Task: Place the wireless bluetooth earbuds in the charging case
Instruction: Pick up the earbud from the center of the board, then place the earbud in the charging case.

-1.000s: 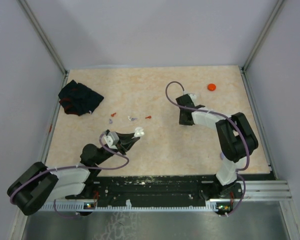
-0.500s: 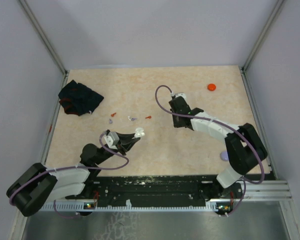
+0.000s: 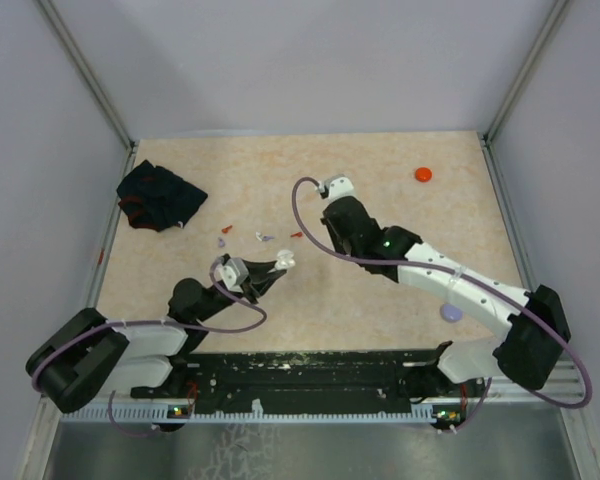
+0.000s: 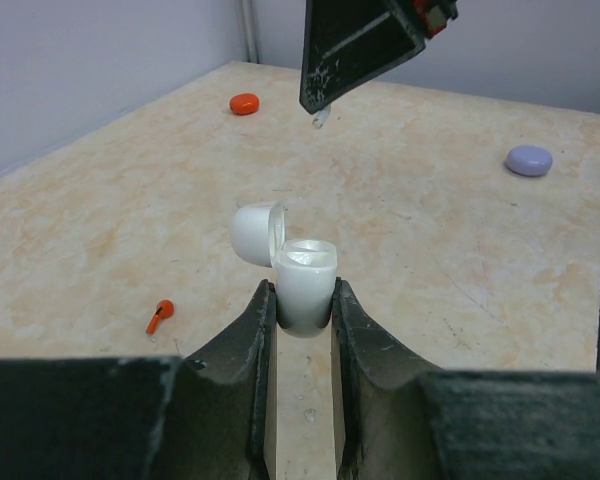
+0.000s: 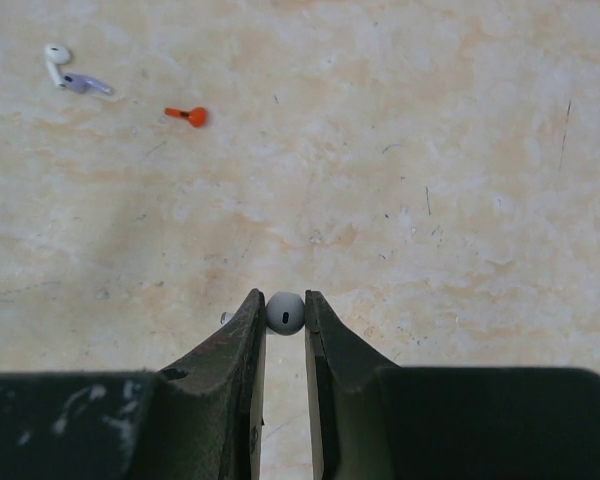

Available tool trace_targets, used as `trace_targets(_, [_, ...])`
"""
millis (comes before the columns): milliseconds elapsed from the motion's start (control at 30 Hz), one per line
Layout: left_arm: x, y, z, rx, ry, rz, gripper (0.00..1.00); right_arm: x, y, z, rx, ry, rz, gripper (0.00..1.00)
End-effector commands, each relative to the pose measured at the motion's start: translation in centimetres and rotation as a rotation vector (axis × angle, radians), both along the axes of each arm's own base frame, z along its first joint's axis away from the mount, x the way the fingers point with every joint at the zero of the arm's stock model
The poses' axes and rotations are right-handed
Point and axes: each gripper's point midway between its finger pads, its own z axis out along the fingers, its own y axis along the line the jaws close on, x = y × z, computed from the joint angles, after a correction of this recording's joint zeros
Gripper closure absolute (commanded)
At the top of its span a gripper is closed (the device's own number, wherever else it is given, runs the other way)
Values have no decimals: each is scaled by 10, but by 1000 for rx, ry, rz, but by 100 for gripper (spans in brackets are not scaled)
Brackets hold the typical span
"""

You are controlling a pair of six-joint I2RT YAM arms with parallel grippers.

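Note:
The white charging case (image 4: pixel 305 285) stands upright with its lid (image 4: pixel 255 232) flipped open, and my left gripper (image 4: pixel 305 300) is shut on its body; in the top view the case (image 3: pixel 283 262) is at the table's front middle. My right gripper (image 5: pixel 285 318) is shut on a white earbud (image 5: pixel 285 312) and hangs above the table, a little beyond the case (image 4: pixel 318 108). Loose earbuds lie on the table: a red one (image 5: pixel 188 116), a white one (image 5: pixel 54 60) and a pale purple one (image 5: pixel 85 84). Further left lie another red (image 3: pixel 226 229) and purple one (image 3: pixel 221 241).
A black cloth (image 3: pixel 160 195) lies at the back left. A red disc (image 3: pixel 423 174) sits at the back right and a pale purple disc (image 3: pixel 450 313) near the front right, under the right arm. Metal frame posts and walls bound the table.
The right arm has swung left and stretched out towards the case with the white earbud in its jaws, uncovering the purple disc. The left gripper has shifted slightly with the case.

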Motion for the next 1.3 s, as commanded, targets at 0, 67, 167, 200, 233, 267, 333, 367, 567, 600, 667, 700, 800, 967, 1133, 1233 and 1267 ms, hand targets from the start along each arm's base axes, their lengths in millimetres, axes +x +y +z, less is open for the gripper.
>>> trace_targets(0, [3,-6,29,-31,-156,-18,99,-5,10,63,-1,-174,26,91])
trace_targets(67, [1,-8,36,-48,-187,-35,99,-10,16,76,-12,-225,51,91])
trace_targets(167, [-2,-12,44,-72,-206,-62,99,-18,24,89,-48,-302,93,91])
trace_targets(200, [-3,-13,45,-79,-209,-71,99,-20,27,93,-64,-324,107,91])
trace_targets(233, [-4,-14,47,-87,-215,-78,99,-25,32,95,-78,-343,133,91])
trace_targets(267, [-5,-14,50,-98,-221,-83,99,-28,36,97,-94,-361,151,91])
trace_targets(333, [-6,-14,54,-119,-226,-88,99,-34,43,101,-118,-392,181,91])
trace_targets(367, [-6,-14,56,-129,-229,-90,99,-37,46,102,-137,-408,198,91])
trace_targets(567, [-5,-14,64,-180,-213,-92,99,-52,63,115,-202,-525,251,91])
trace_targets(600, [-5,-14,66,-191,-205,-87,99,-54,66,117,-213,-542,263,91])
trace_targets(667, [-3,-13,68,-209,-191,-77,100,-59,71,116,-233,-562,286,91])
trace_targets(700, [-2,-12,69,-217,-187,-72,100,-61,73,116,-239,-568,297,91])
trace_targets(800, [-3,-10,73,-243,-176,-67,100,-65,79,112,-261,-574,330,91])
trace_targets(967, [-4,-5,80,-280,-162,-55,99,-67,85,103,-295,-574,360,91])
trace_targets(1133, [-7,-4,86,-308,-148,-67,100,-71,92,95,-300,-573,401,91])
trace_targets(1233, [-10,-3,91,-326,-144,-79,100,-72,94,92,-310,-579,412,91])
trace_targets(1267, [-12,-3,92,-329,-141,-85,100,-72,94,90,-314,-581,413,91])
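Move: The right hand already holds the white earbud; the charging case, open in the left fingers, lies about 11 cm to its left, 7 cm back and roughly level. On the board 16 cm below the right hand, the orange earbud is some 9 cm ahead and 9 cm left, the loose white one 8 cm ahead and 18 cm left. From the left hand, the held earbud is about 8 cm ahead and 12 cm right, near level. Right hand carries the pinched earbud 8 cm left, up and back towards the case; left lifts it 3 cm. ##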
